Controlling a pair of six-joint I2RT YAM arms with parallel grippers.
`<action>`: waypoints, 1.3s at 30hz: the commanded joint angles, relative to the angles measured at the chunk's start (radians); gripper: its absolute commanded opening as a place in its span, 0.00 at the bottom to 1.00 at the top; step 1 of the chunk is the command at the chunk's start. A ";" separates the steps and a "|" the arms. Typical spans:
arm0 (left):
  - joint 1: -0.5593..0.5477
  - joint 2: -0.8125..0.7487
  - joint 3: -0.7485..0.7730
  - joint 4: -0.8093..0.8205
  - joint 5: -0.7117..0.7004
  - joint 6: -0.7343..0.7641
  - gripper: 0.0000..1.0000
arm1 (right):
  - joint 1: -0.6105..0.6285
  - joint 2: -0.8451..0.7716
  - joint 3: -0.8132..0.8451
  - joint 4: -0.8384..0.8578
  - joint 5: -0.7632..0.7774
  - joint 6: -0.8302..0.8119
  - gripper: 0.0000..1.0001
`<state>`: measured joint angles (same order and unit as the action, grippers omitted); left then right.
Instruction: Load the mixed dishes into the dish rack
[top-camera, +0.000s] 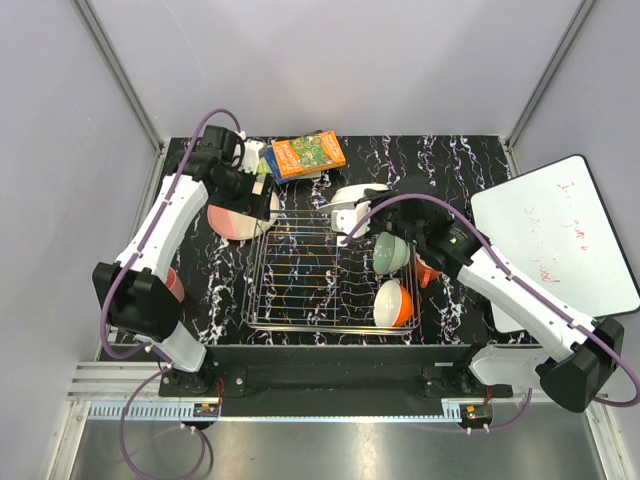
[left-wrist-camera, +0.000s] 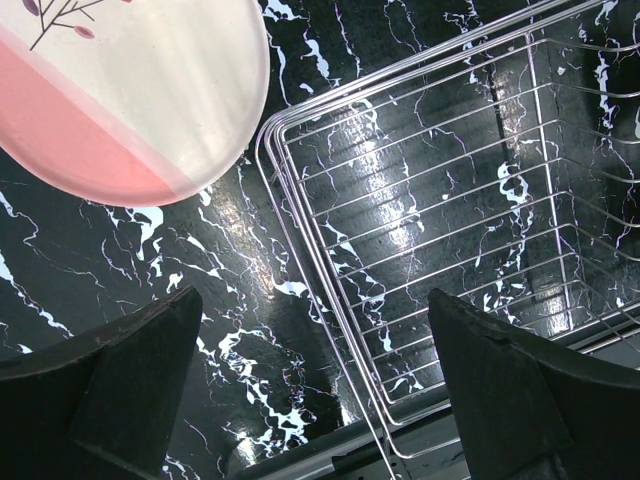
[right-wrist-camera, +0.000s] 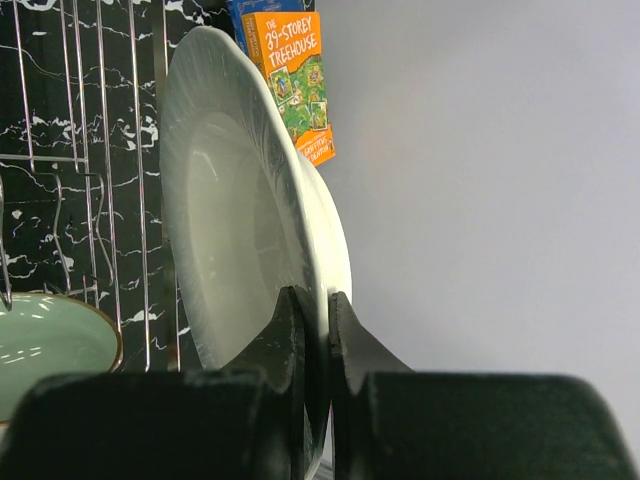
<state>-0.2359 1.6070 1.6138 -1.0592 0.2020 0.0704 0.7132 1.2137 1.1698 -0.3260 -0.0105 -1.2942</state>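
My right gripper (right-wrist-camera: 327, 300) is shut on the rim of the white plate (right-wrist-camera: 240, 220), which stands on edge above the far right part of the dish rack (top-camera: 300, 275). Inside the rack's right side lie the pale green bowl (top-camera: 390, 252) and the orange bowl (top-camera: 394, 303). Just outside the rack's right edge is the orange-red mug (top-camera: 427, 272). My left gripper (left-wrist-camera: 312, 300) hangs open over the rack's far left corner (left-wrist-camera: 300, 230), apart from the pink-and-cream plate (left-wrist-camera: 130, 90) lying flat on the table. Something pink-red (top-camera: 174, 285) shows behind the left arm.
Colourful books (top-camera: 308, 155) lie at the back of the black marbled table (top-camera: 460, 160). A white board (top-camera: 555, 240) leans over the table's right edge. Grey walls close in the back and sides.
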 joint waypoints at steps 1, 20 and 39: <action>0.006 -0.002 0.003 0.031 0.025 0.002 0.99 | 0.003 -0.022 0.019 0.182 0.046 -0.005 0.00; 0.007 -0.013 -0.002 0.030 0.028 0.008 0.99 | -0.006 0.016 -0.073 0.212 0.035 0.078 0.00; 0.014 -0.033 -0.020 0.031 0.028 0.020 0.99 | -0.073 0.125 -0.076 0.242 -0.072 0.142 0.00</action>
<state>-0.2291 1.6066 1.6089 -1.0576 0.2070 0.0746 0.6586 1.3396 1.0611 -0.2310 -0.0334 -1.1652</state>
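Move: Gripped by its rim in the right hand, the white plate is bound for the far end of the dish rack's right half, about 4 cm ahead of that hand, 2 cm left and some 24 cm below. The green bowls stand roughly 4 cm back and 6 cm right of the hand, the orange bowl 14 cm back and 7 cm right, both about as low. From the left hand, that rack spot lies some 22 cm right, 3 cm ahead and 14 cm down. Lowering the upright white plate about 8 cm towards the tines at the far end of the rack, the right hand first sinks nearly straight down, then eases some 2 cm forward while still sinking. The wrist tips the fingers about 10 degrees further downward and the shut fingers keep their pinch on the rim. ##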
